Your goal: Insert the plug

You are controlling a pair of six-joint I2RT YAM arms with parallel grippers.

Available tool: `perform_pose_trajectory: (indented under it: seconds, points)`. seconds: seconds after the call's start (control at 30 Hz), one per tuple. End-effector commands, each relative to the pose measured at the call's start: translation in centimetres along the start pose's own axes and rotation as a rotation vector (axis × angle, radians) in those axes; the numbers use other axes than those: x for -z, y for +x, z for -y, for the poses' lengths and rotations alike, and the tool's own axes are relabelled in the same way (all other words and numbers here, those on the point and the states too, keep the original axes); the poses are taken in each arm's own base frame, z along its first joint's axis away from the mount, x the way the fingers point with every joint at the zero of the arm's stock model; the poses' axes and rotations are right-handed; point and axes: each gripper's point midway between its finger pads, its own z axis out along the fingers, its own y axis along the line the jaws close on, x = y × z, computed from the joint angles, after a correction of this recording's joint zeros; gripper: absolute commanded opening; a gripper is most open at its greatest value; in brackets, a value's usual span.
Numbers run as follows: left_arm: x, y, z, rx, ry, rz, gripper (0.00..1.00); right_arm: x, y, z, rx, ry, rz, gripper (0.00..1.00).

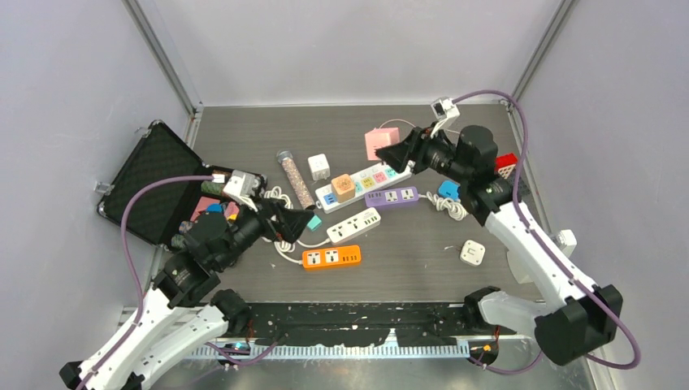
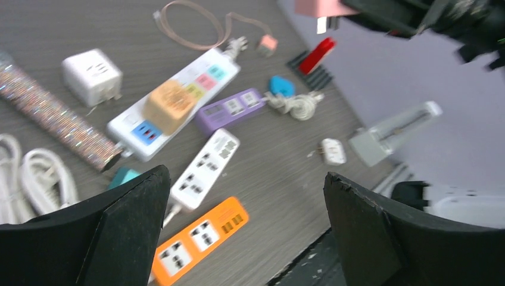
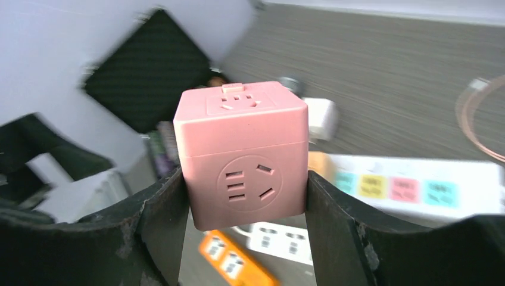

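The plug is a pink cube adapter with sockets on its faces. My right gripper is shut on its two sides and holds it off the table. In the top view the pink cube hangs near the far end of the white power strip with coloured sockets, at the tip of my right gripper. In the left wrist view its metal prongs show under the pink cube. My left gripper stands open and empty over the orange strip; in the top view the left gripper is left of centre.
An orange-brown cube sits plugged in the white strip. A purple strip, a white strip and an orange strip lie mid-table. A glitter tube, white adapters, a blue plug and an open black case surround them.
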Motion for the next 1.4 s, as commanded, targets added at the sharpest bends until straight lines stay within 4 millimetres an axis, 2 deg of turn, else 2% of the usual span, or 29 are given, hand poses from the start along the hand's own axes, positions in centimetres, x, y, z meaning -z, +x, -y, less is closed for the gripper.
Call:
perform_pose_trajectory:
  seconds: [0.0, 0.03, 0.17, 0.27, 0.37, 0.47, 0.67, 1.07, 1.1, 1.27, 1.37]
  points:
    - [2.0, -5.7, 6.6, 0.052, 0.316, 0.199, 0.99, 3.1, -5.8, -11.2, -0.037, -0.409, 0.249, 0.3]
    - [2.2, -6.2, 7.1, 0.059, 0.342, 0.218, 0.99, 3.7, -5.8, -13.6, -0.057, -0.489, 0.261, 0.3]
    - [3.3, -8.0, 9.2, 0.057, 0.446, 0.282, 0.99, 5.4, -5.1, -19.3, -0.123, -0.699, 0.266, 0.3]
    - [4.1, -9.1, 10.7, 0.05, 0.522, 0.308, 0.99, 6.5, -4.9, -22.1, -0.174, -0.8, 0.264, 0.29]
    - [4.8, -9.5, 12.0, 0.044, 0.6, 0.326, 0.99, 7.3, -4.9, -23.8, -0.183, -0.864, 0.268, 0.29]
    - [4.8, -9.5, 12.2, 0.063, 0.611, 0.323, 0.99, 7.7, -4.2, -25.1, -0.188, -0.91, 0.241, 0.29]
    - [4.9, -9.8, 12.5, 0.109, 0.643, 0.344, 0.99, 7.4, -2.9, -25.5, -0.184, -0.91, 0.208, 0.3]
    - [2.9, -9.3, 12.6, 0.206, 0.619, 0.275, 0.99, 6.5, -0.8, -25.6, -0.174, -0.894, 0.143, 0.3]
    - [2.7, -9.3, 12.4, 0.214, 0.611, 0.274, 0.97, 6.5, -0.7, -25.6, -0.174, -0.895, 0.137, 0.3]
    - [3.1, -9.7, 12.7, 0.232, 0.639, 0.301, 0.76, 6.6, 0.2, -25.5, -0.169, -0.905, 0.099, 0.31]
    - [3.2, -9.6, 12.9, 0.234, 0.655, 0.29, 0.7, 6.6, 1.0, -25.3, -0.173, -0.903, 0.075, 0.31]
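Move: The pink plug, already in the right gripper, is about 14 cm ahead, 19 cm to the right and 3 cm above the open left gripper. From the left gripper, a teal cube lies some 7 cm ahead and 24 cm down. The left gripper waits about 14 cm back, 19 cm left and 3 cm below the right hand; the beige plug sits 3 cm ahead, 9 cm left and 23 cm below the right hand. Keep the right grip on the pink plug and carry it back about 18 cm, left 14 cm and upward, swinging the wrist some 40 degrees counter-clockwise and rolling its left side up, then ease down slightly. Lift the left gripper about 13 cm, drifting right and a little back while rolling and turning clockwise to face the plug; finish by partly closing its fingers around the plug's sides. ##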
